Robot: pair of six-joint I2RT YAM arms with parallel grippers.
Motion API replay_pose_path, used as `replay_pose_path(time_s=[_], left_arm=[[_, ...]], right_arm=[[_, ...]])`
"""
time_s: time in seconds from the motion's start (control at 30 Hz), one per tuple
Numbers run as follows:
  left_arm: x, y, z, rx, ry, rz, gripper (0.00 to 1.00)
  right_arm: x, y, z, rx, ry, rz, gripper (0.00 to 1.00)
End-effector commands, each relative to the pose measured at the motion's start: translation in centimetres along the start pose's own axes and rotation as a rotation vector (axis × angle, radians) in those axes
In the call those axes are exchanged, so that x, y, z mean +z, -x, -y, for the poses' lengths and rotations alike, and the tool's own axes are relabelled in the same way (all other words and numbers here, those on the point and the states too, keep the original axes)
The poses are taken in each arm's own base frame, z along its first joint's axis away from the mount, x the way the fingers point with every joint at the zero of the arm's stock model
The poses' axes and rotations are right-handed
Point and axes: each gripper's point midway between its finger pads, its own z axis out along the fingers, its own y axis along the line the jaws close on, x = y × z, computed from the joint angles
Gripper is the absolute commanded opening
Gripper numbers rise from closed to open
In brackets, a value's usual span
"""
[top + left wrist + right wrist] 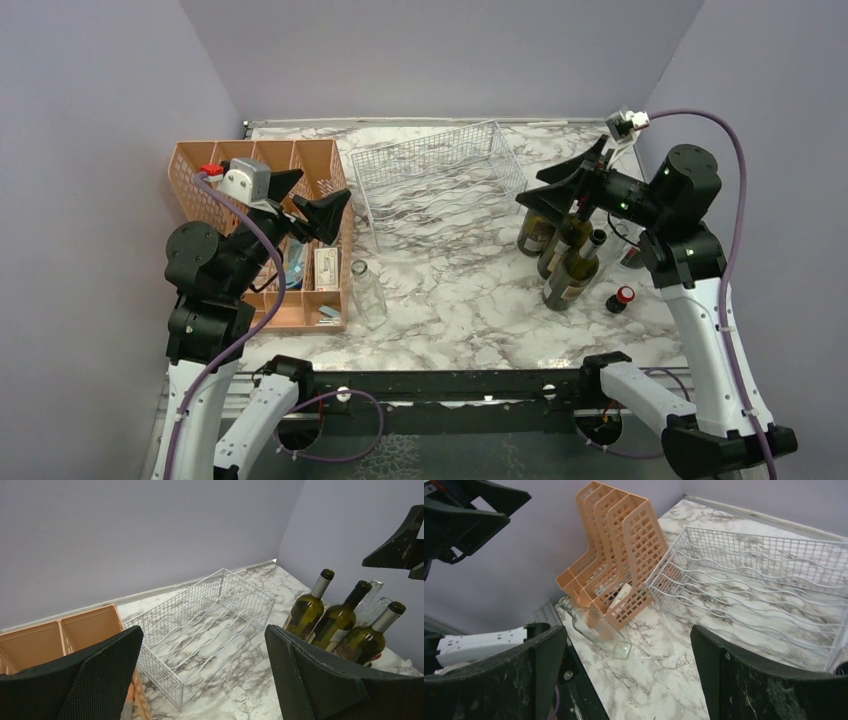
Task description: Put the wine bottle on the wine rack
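Observation:
The white wire wine rack (432, 172) lies on the marble table at the back centre, with nothing in its wavy cradles (200, 625) (769, 580). Three dark green wine bottles (570, 255) stand upright close together at the right (340, 620). My right gripper (558, 185) hangs open just above and behind their necks, facing the rack, holding nothing (629, 675). My left gripper (308, 198) is open and raised over the orange organiser, pointing toward the rack and bottles (205, 680).
An orange mesh file organiser (262, 190) with a small box and stationery items stands at the left. A clear glass bottle (368, 292) stands beside its near right corner. A small red-capped bottle (623, 298) sits to the right of the wine bottles. Grey walls enclose the table.

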Motion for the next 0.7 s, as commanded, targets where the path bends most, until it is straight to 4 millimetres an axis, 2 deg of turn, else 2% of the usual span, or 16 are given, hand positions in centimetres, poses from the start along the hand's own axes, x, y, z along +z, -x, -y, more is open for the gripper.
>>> replay_pose_path(time_s=[0.0,0.17,0.3,0.4,0.53,0.67], left_arm=[[0.9,0.4,-0.5,-0.011,0.012,0.024,0.99],[1.6,-0.5,-2.0,-0.024,0.079,-0.007,0.99],[2.1,-1.3,-2.4,-0.031,0.088,-0.031,0.99],[2.2,-1.3,-3.0,-0.032,0.119,-0.03,0.99],[1.6,0.0,-4.1,-0.016,0.194,0.004,0.99],[-0.6,2.0,-6.9,-0.04,0.4,0.101,0.99]], right_arm=[[1.0,1.3,-3.0,-0.089,0.231,0.021,0.95],[4.6,1.3,-2.3,-0.108,0.218,-0.033,0.94],[8.5,-0.4,-3.7,-0.133,0.223,-0.093,0.93],[11.0,-2.8,-6.3,-0.144,0.299,-0.136,0.93],[13.6,-6.6,-9.1,-0.189,0.368,-0.206,0.92],[15.5,-9.9,-11.2,-0.224,0.41,-0.249,0.9]])
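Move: The clear bottle stands some 29 cm to the right hand's left, about 3 cm nearer the base and 28 cm lower. The wine rack lies about 31 cm ahead and 13 cm left of that hand, 34 cm down; the beige box is some 27 cm left of the clear bottle and 16 cm farther out. From the left hand, the clear bottle is about 31 cm below, 3 cm right and 1 cm back. Leftward and speeding up, the empty right hand sweeps about 18 cm across the table towards the clear bottle, leaving the wine bottles behind and sinking about 5 cm on the later part. It swings some 30 degrees counter-clockwise, its tips dipping a little, fingers still wide open and touching nothing. The open left hand eases forward, then left, turning slightly counter-clockwise. ##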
